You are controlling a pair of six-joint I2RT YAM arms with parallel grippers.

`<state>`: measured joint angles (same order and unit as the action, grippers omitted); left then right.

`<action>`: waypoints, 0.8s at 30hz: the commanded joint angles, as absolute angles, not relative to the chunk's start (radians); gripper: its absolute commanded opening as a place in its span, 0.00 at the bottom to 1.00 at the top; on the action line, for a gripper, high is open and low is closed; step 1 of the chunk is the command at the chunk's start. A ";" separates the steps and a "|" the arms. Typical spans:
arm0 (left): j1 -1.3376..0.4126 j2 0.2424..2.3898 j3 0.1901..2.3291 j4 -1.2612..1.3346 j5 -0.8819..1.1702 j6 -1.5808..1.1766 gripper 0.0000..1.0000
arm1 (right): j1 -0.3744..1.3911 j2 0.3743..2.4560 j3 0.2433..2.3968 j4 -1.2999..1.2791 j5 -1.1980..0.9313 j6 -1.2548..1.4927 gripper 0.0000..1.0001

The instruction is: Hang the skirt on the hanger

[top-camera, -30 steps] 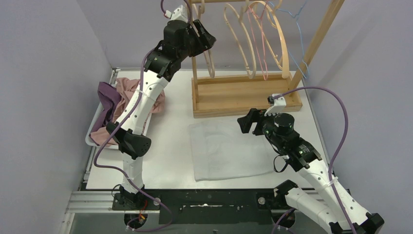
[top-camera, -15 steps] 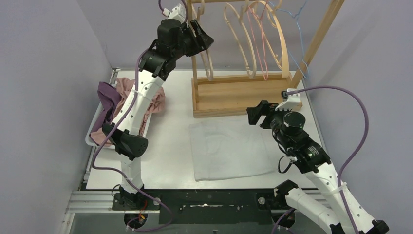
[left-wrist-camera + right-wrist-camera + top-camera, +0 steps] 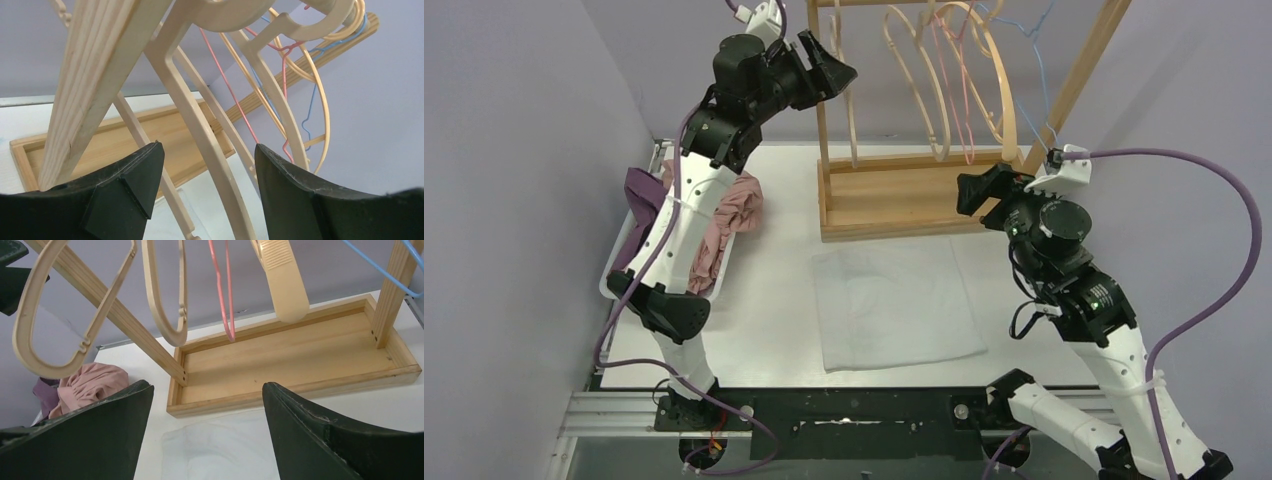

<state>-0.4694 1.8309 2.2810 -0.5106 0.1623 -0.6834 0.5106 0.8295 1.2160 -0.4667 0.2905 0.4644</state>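
The skirt [image 3: 894,305] is a white cloth lying flat on the table in front of the rack; its far edge also shows between my right fingers [image 3: 225,445]. A cream hanger [image 3: 854,125] hangs at the left end of the wooden rack [image 3: 924,195]. My left gripper [image 3: 829,70] is raised high at that hanger. It stands open, and the hanger's arm [image 3: 200,130] runs through the gap, touching neither finger. My right gripper [image 3: 979,190] hovers open and empty over the rack's front right edge, above the skirt's far side.
More cream hangers [image 3: 944,90], a pink wire one [image 3: 964,110] and a blue wire one [image 3: 1036,60] hang along the rack. A white bin [image 3: 612,272] at the left holds pink and purple clothes [image 3: 734,205]. Grey walls close both sides.
My left gripper has risen and shifted left beside the hanger's top. My right arm has risen higher above the table and swung back-right towards the rack. The skirt has not moved.
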 commanded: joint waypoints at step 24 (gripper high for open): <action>-0.486 1.880 2.415 -0.461 0.097 -0.612 0.00 | 0.500 0.809 1.227 -0.512 0.241 0.526 0.81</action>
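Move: At the left end of the rack, the near arm of the leftmost wooden hanger is about 4 cm ahead of the left fingers, 2 cm to their right and 4 cm lower. The rack's left post rises some 8 cm ahead and 5 cm to the left at hand height; the second hanger hangs about 11 cm to the right, 4 cm ahead and 5 cm lower. From the right hand, the leftmost hanger is roughly 20 cm ahead, 23 cm left and 5 cm up. Easing forward about 3 cm and then also down some 3.5 cm, the left hand brings its open fingers to either side of the leftmost hanger's near arm, below the hook, the fingertips dipping about 5 degrees. As the descent ends, the fingers close and pinch that arm from both sides. ##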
